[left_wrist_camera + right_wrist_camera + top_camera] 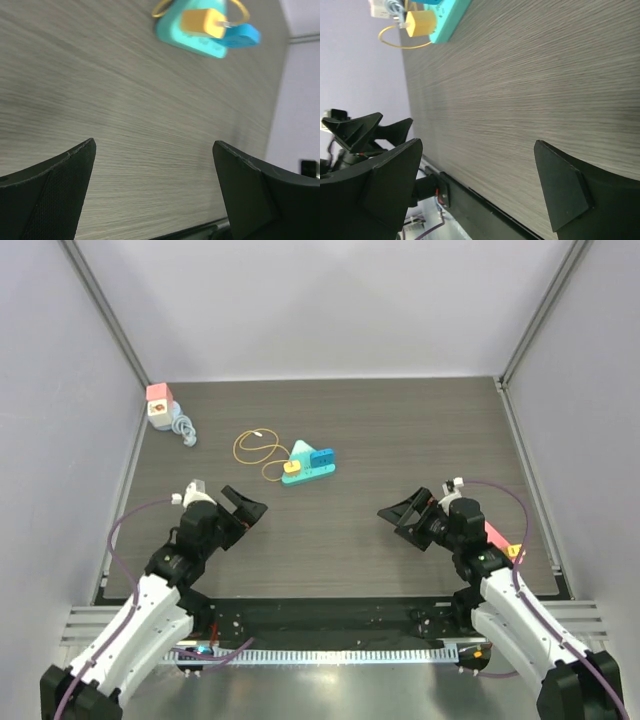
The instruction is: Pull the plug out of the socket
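Observation:
A teal triangular socket block point(308, 462) lies at the table's middle back. An orange plug point(291, 467) with a looped yellow cord point(256, 447) sits on its left end, and a blue plug point(322, 457) sits on its right. In the left wrist view the orange plug point(202, 23) rests on the teal socket point(185, 39) far ahead. The right wrist view catches the plug point(420, 23) and socket point(447, 20) at its top left. My left gripper point(245, 508) and right gripper point(398, 515) both stand open and hold nothing, well short of the socket.
A pink and white block point(160, 405) with a coiled grey cable point(185, 430) lies at the back left corner. A pink object point(497, 537) rests beside my right arm. Grey walls enclose the table on three sides.

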You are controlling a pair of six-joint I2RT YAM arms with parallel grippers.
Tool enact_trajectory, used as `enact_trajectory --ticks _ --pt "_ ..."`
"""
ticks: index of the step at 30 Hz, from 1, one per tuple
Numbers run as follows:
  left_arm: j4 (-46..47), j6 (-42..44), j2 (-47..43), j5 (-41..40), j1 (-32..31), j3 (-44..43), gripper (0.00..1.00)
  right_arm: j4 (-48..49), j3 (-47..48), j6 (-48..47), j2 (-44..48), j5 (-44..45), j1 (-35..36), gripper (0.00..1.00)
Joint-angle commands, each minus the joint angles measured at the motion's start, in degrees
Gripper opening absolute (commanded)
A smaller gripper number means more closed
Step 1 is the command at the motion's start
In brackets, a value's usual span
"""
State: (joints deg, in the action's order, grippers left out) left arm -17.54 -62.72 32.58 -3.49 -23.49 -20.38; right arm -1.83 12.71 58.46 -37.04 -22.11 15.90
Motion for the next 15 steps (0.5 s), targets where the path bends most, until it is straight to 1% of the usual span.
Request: enact_trajectory --ticks 1,2,3,4,6,7,8,9,11,12,13,15 --pt "-9.9 0.0 7.0 -10.4 0.3 -7.0 1.0 -6.9 6.3 -6.6 -4.5 5.6 -0.3 1.0" --pt "-12.9 -0.6 8.6 -12.5 0.3 -8.8 1.0 -7.6 7.1 -6.7 -5.6 6.0 -0.3 1.0" --pt "-18.4 -1.3 10.6 -14.5 0.4 -12.5 1.0 -8.1 7.6 -6.7 -6.5 6.5 -0.3 1.0" --pt "-20.8 -1.2 13.4 -18.1 0.4 -14.1 1.0 -9.2 8.1 -6.9 -8.2 6.6 -0.3 1.0" --pt "-26.8 -0.7 16.1 -20.9 0.5 -18.4 1.0 -10.8 10.0 -8.2 -10.0 8.4 -0.3 1.0" --pt "-28.0 -0.4 16.9 -21.9 0.4 -19.6 1.0 -13.1 10.8 -8.9 -10.9 9.3 -0.3 1.0" --pt "-30.4 -0.2 18.6 -23.5 0.5 -21.3 1.0 -14.5 12.8 -10.8 -12.8 11.8 -0.3 1.0" --pt "-31.4 -0.5 19.1 -24.3 0.5 -21.7 1.0 -15.9 14.0 -11.7 -13.8 11.8 -0.3 1.0" --pt "-30.8 0.2 19.7 -24.5 0.5 -21.7 1.0 -20.4 17.3 -13.6 -15.8 16.3 -0.3 1.0" --pt "-30.2 0.7 19.7 -24.0 0.5 -21.5 1.0 -21.6 18.2 -14.5 -16.0 17.7 -0.3 1.0" --pt "-29.1 0.6 19.6 -23.3 0.8 -21.0 1.0 -23.9 19.1 -15.7 -16.4 20.9 -0.3 1.0" --pt "-27.8 0.4 19.4 -21.0 1.1 -20.5 1.0 -25.4 21.2 -16.7 -16.9 24.1 -0.3 1.0"
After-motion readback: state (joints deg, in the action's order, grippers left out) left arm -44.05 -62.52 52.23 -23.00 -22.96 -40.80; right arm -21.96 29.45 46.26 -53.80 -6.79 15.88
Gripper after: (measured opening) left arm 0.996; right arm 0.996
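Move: The yellow plug sits in the teal socket about 19 cm ahead of the left gripper, 10 cm to its right and 9 cm below. The socket's middle is 4 cm right of that plug; the blue plug is 9 cm right of it and 4 cm farther out, and the yellow cord loop lies some 27 cm straight ahead of the left gripper. From the right gripper, the yellow plug is about 20 cm ahead, 31 cm left and 8 cm lower. Swing the left gripper about 7 cm left, sideways away from the yellow plug, tipping its fingers some 20 degrees steeper and turning them counter-clockwise from rightward to slightly left of ahead. Meanwhile ease the right gripper about 4 cm right, with a shorter move forward and down, tipping its fingers down too. Keep both wide open, touching nothing. ##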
